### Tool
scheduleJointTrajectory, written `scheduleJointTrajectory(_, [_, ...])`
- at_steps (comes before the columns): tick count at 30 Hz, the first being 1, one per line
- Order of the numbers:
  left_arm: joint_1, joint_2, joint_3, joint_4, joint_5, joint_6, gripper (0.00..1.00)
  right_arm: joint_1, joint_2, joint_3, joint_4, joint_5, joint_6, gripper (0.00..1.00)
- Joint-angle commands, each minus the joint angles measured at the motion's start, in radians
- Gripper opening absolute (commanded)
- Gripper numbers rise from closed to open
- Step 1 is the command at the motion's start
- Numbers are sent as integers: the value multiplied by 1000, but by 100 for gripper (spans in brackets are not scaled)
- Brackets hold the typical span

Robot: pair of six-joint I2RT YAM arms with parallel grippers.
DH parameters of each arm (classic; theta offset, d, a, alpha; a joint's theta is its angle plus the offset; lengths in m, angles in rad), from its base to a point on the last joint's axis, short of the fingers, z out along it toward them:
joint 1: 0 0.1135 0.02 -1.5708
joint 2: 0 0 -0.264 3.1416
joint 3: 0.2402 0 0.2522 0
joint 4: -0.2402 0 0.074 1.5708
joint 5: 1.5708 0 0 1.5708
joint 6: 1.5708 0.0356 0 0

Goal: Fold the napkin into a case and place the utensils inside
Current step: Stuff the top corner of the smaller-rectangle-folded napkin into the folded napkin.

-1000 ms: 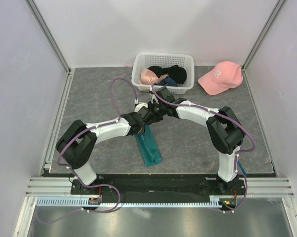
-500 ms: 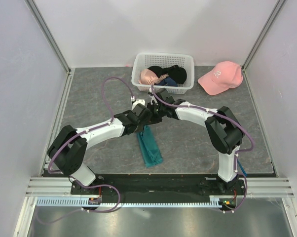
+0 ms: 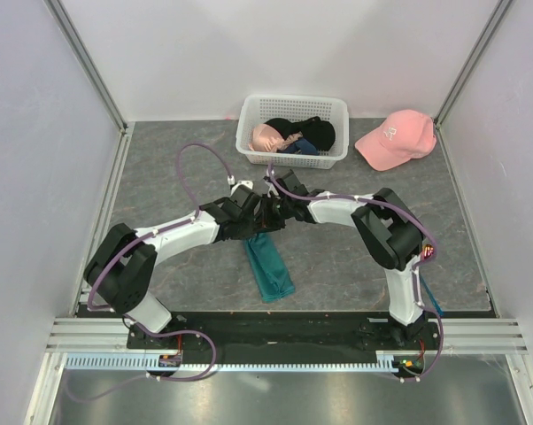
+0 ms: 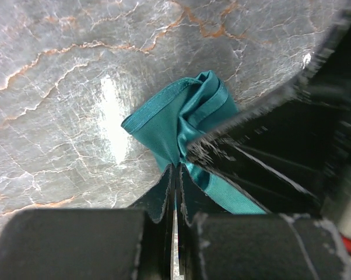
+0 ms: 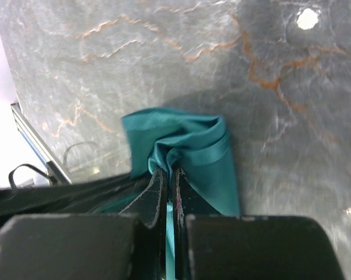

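The teal-green napkin [image 3: 268, 266] lies as a narrow folded strip on the marbled table, running from the two grippers toward the near edge. Its far end is bunched up [image 4: 187, 108] [image 5: 181, 140]. My left gripper [image 3: 256, 220] [image 4: 176, 169] is shut on that bunched end from the left. My right gripper [image 3: 268, 214] [image 5: 168, 170] is shut on the same end from the right, with teal cloth showing between its fingers. The two grippers meet tip to tip over the cloth. The utensils are out of view.
A white lattice basket [image 3: 292, 108] with black and pink garments stands at the back. A pink cap [image 3: 395, 137] lies to its right. White walls and aluminium rails close in the grey table [image 3: 169, 168] on three sides.
My left gripper has closed onto the napkin's far end. Both arms have shifted a little to the left, but the strip's far end has hardly moved.
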Motion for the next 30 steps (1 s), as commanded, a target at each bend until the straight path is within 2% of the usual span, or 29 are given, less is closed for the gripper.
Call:
scheduleJointTrajectory(1, [8, -19, -16, 56, 41, -48, 2, 5, 46, 13, 101, 1, 10, 0])
scheduleJointTrajectory(3, [13, -22, -23, 55, 43, -51, 2, 6, 46, 16, 101, -22, 6, 2])
scheduleJointTrajectory(8, [34, -39, -40, 56, 43, -44, 2, -5, -11, -28, 82, -39, -14, 23])
scheduleJointTrajectory(11, [43, -42, -43, 56, 50, -41, 2, -9, -49, -48, 63, -51, -28, 32])
scheduleJointTrajectory(17, [49, -45, -45, 53, 49, -36, 6, -14, -74, -59, 55, -62, -56, 36])
scheduleJointTrajectory(24, [49, -34, -8, 24, 17, -18, 26, -20, -75, -50, 20, -53, -63, 36])
scheduleJointTrajectory(30, [49, 5, 29, 10, 0, -9, 26, -21, -59, -25, 7, -50, -69, 36])
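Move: At the napkin's far end, both shut hands are already at its folds: the pocket mouth lies about 1 cm below the right hand's fingertips, and some 1 cm ahead, 1 cm to the right and 1 cm below the left hand's. From the right hand, the napkin's near end is about 15 cm back and 5 cm right, lying 2 cm lower; the basket stands roughly 26 cm ahead and 8 cm right. Pressing down about 1 cm into the far-end folds, the right hand spreads its fingers to let the tucked corner go, then rises by 1.5 cm or so while easing back and to its right. Beside it the left hand sinks and slides left about 1 cm each, still shut on the pocket's edge, then opens its fingers low over the cloth and stays there. ##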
